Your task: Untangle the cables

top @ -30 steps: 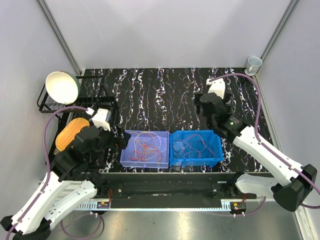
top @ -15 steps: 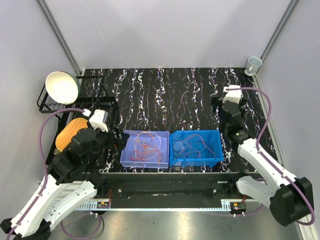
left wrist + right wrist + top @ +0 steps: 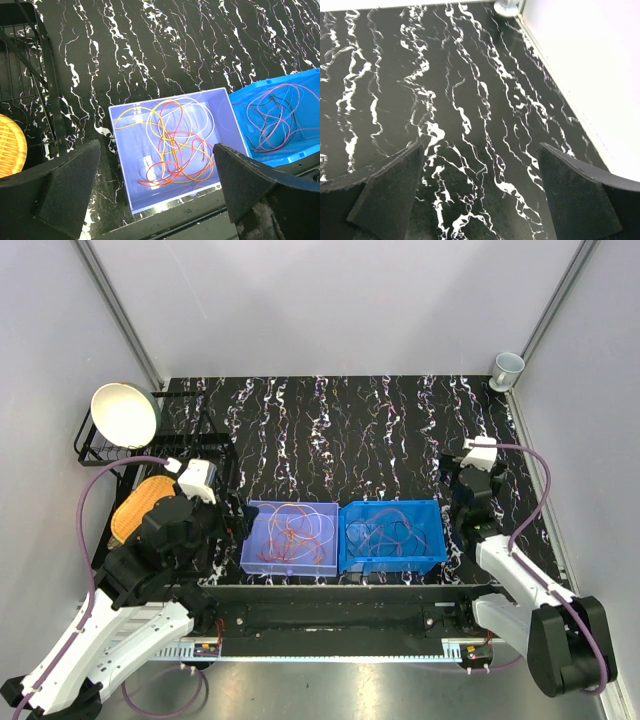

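Observation:
Orange, red, yellow and white cables (image 3: 170,145) lie looped together in a lavender bin (image 3: 249,540) near the table's front edge. Beside it, a blue bin (image 3: 432,537) holds thin red, dark and pale cables (image 3: 275,122). My left gripper (image 3: 156,146) hovers open by the lavender bin's left side, nothing between its fingers; in the top view it (image 3: 232,508) sits just left of that bin. My right gripper (image 3: 462,478) is open and empty to the right of the blue bin, over bare marbled tabletop (image 3: 480,147).
A black dish rack (image 3: 92,452) at the left holds a white bowl (image 3: 125,413) and an orange woven piece (image 3: 140,502). A pale cup (image 3: 507,367) stands in the far right corner, also in the right wrist view (image 3: 506,6). The white wall (image 3: 590,65) runs close on the right.
The right arm has swung from above the blue bin's far side out to the right and nearer the front. The left arm has barely shifted. The cables lie as before.

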You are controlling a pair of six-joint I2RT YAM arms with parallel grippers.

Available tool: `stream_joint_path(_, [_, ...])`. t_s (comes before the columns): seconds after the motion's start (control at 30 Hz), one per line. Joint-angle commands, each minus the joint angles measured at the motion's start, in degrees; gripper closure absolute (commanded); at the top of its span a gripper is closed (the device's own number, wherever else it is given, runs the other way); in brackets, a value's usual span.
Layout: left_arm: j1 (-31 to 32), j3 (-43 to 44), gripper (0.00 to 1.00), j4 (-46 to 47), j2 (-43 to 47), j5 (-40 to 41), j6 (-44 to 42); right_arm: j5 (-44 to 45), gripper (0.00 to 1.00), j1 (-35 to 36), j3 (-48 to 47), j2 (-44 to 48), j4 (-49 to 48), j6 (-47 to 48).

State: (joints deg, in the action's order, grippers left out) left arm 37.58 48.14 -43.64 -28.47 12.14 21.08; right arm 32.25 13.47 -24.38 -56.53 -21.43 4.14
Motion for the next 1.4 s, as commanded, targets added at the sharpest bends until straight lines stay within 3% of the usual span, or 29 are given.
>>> stream_joint_path(0.0, [0.21, -0.42, 0.01, 2.24, 0.78, 1.31, 0.45, -4.56, 0.00, -3.18, 4.24, -2.26, -10.89, -3.79])
stream_joint_path(0.27, [0.21, -0.42, 0.01, 2.24, 0.52, 1.39, 0.54, -11.32, 0.00, -8.11, 10.05, -18.58, -38.19, -3.79])
stream_joint_path(0.43, [0.21, -0.42, 0.01, 2.33, 0.78, 2.01, 0.63, -15.45, 0.00, -12.32, 8.39, -24.93, -41.85, -6.07])
stream_joint_path(0.57, [0.21, -0.42, 0.01, 2.24, 0.17, 1.92, 0.54, -26.52, 0.00, -13.21, 7.34, -33.18, -48.42, -4.50])
stream_joint_path(0.67, [0.21, -0.42, 0.01, 2.24, -0.09, 1.83, 0.63, -29.53, 0.00, -14.69, 4.26, -31.53, -39.49, -2.91])
stream_joint_path(0.83, [0.12, -0.42, 0.01, 2.24, -0.53, 2.18, 0.80, -20.83, 0.00, -14.71, 3.90, -32.59, -40.26, -6.86])
stream_joint_path(1.13, [0.12, -0.59, 0.01, 2.24, -1.41, 2.80, 1.07, -20.74, 0.00, -14.71, 3.82, -32.59, -40.62, -6.95])
stream_joint_path(1.37, [0.03, -0.94, 0.01, 2.50, -4.05, 10.09, 2.04, -20.65, 0.00, -14.71, 3.99, -32.59, -40.88, -6.95])
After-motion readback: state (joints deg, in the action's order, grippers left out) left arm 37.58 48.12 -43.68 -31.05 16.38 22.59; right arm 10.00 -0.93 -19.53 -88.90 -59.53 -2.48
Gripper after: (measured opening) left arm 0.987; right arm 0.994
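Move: Behind and to the left of the right hand, which hangs empty over bare marble, sits the blue box of sorted cables: about 13 cm back, 19 cm to its left and 14 cm below. The lavender box adjoins it, some 41 cm left of that hand and 14 cm back. The mug stands about 29 cm ahead and 17 cm to its right. From the left hand, the blue box is roughly 33 cm right, level ahead and 21 cm below. Sinking towards the bare marble beside the blue box, the empty right hand drops about 8 cm almost straight down, then reaches some 5 cm forward, dips and eases up slightly, and stops. Its left side rolls up about 10 degrees, with a small counter-clockwise turn; the fingers stay wide open. Only at the end does the left hand, also open, start edging forward and down. ##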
